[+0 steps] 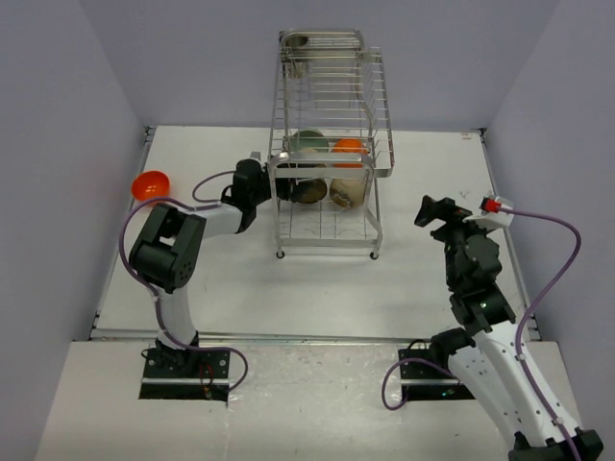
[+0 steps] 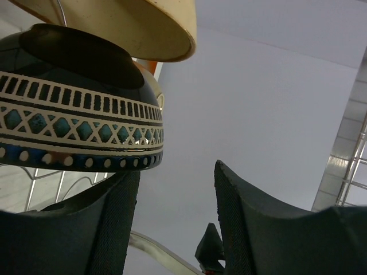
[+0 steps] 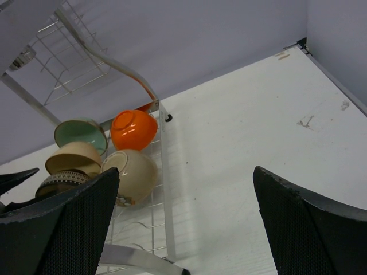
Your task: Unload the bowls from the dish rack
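Note:
The silver wire dish rack [image 1: 325, 91] stands at the back middle of the table. On its lower tier sit a mint green bowl [image 1: 309, 141], an orange bowl [image 1: 349, 149], a dark patterned bowl [image 1: 308, 191] and a cream bowl [image 1: 348, 192]. Another orange bowl [image 1: 151, 184] rests on the table at the far left. My left gripper [image 1: 276, 182] reaches into the rack's left side. It is open, and the dark patterned bowl [image 2: 80, 114] hangs just above its left finger [image 2: 114, 223] with nothing between the jaws. My right gripper [image 1: 437, 211] is open to the right of the rack, holding nothing.
In the right wrist view the mint bowl [image 3: 80, 133], orange bowl [image 3: 133, 129], a beige bowl [image 3: 73, 157] and the cream bowl [image 3: 135, 172] crowd behind the rack's corner post [image 3: 164, 189]. Grey walls enclose the table on three sides.

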`<state>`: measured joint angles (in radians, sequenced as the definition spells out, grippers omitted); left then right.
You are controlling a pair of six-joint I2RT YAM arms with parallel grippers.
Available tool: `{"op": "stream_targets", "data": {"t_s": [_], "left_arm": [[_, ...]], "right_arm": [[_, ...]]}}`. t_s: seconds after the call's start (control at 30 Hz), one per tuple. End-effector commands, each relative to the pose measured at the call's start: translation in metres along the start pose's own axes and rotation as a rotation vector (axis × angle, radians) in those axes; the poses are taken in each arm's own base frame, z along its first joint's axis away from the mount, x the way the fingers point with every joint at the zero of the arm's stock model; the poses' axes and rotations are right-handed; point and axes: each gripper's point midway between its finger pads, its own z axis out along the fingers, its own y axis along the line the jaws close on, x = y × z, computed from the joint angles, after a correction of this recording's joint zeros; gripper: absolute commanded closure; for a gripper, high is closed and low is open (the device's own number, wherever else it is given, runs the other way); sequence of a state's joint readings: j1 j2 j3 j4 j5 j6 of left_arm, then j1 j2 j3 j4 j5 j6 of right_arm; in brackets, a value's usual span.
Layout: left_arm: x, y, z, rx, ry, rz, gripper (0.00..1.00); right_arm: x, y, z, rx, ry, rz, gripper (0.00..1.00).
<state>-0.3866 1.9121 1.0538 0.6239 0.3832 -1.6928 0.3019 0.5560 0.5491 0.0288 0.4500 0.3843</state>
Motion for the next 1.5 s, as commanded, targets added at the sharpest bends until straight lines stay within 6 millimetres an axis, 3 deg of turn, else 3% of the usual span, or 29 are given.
{"op": "stream_targets", "data": {"t_s": [0.0,0.27,0.57,0.9,1.0,1.1,1.13,1.23,1.47], "left_arm": [[-0.001,-0.01,0.004,0.006,-0.009,0.048,0.44],[-0.013,-0.01,0.013,-0.016,-0.065,0.096,0.45],[-0.032,0.006,0.022,-0.088,-0.149,0.127,0.49],[-0.054,0.009,0.017,-0.131,-0.28,0.18,0.66],[-0.058,0.014,0.019,-0.145,-0.295,0.182,0.77],[-0.056,0.017,0.019,-0.145,-0.289,0.183,0.95],[-0.054,0.016,0.019,-0.142,-0.285,0.184,1.0],[-0.051,0.009,0.017,-0.129,-0.28,0.195,1.0],[-0.032,-0.028,0.001,0.033,-0.23,0.191,1.0]], "right_arm": [[-0.005,0.004,0.002,-0.023,-0.026,0.001,0.01],[-0.005,0.01,0.0,-0.058,-0.033,0.006,0.01],[-0.013,0.013,-0.011,-0.109,-0.084,0.019,0.01],[-0.007,0.016,-0.009,-0.127,-0.065,0.02,0.01],[-0.007,0.019,-0.01,-0.144,-0.068,0.023,0.01],[-0.007,0.019,-0.01,-0.15,-0.07,0.024,0.01],[-0.006,0.019,-0.01,-0.148,-0.067,0.023,0.01],[-0.004,0.021,-0.008,-0.154,-0.06,0.024,0.01],[-0.002,0.023,-0.007,-0.161,-0.051,0.022,0.01]]}}
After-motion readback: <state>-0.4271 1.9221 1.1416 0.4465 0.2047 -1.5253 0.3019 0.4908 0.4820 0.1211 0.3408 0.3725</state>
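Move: The left hand is inside the rack's left side. The middle of the dark patterned bowl lies about 5 cm to its right, 2 cm ahead and roughly 4 cm lower. A plain cream bowl stands some 7 cm beyond the patterned one; the flowered cream bowl sits about 11 cm to the patterned bowl's right, level with it. From the right hand the patterned bowl is about 31 cm to the left, 18 cm ahead and 15 cm below. The left fingertips close from half open and pinch the near rim of the patterned bowl, the grip load rising as they stop just short of shut. To get there the hand eases about 2 cm forward and 3 cm down, rising again by roughly 1 cm as it closes, and rolls its left side up some 10 degrees. The open right hand drifts a little left. ##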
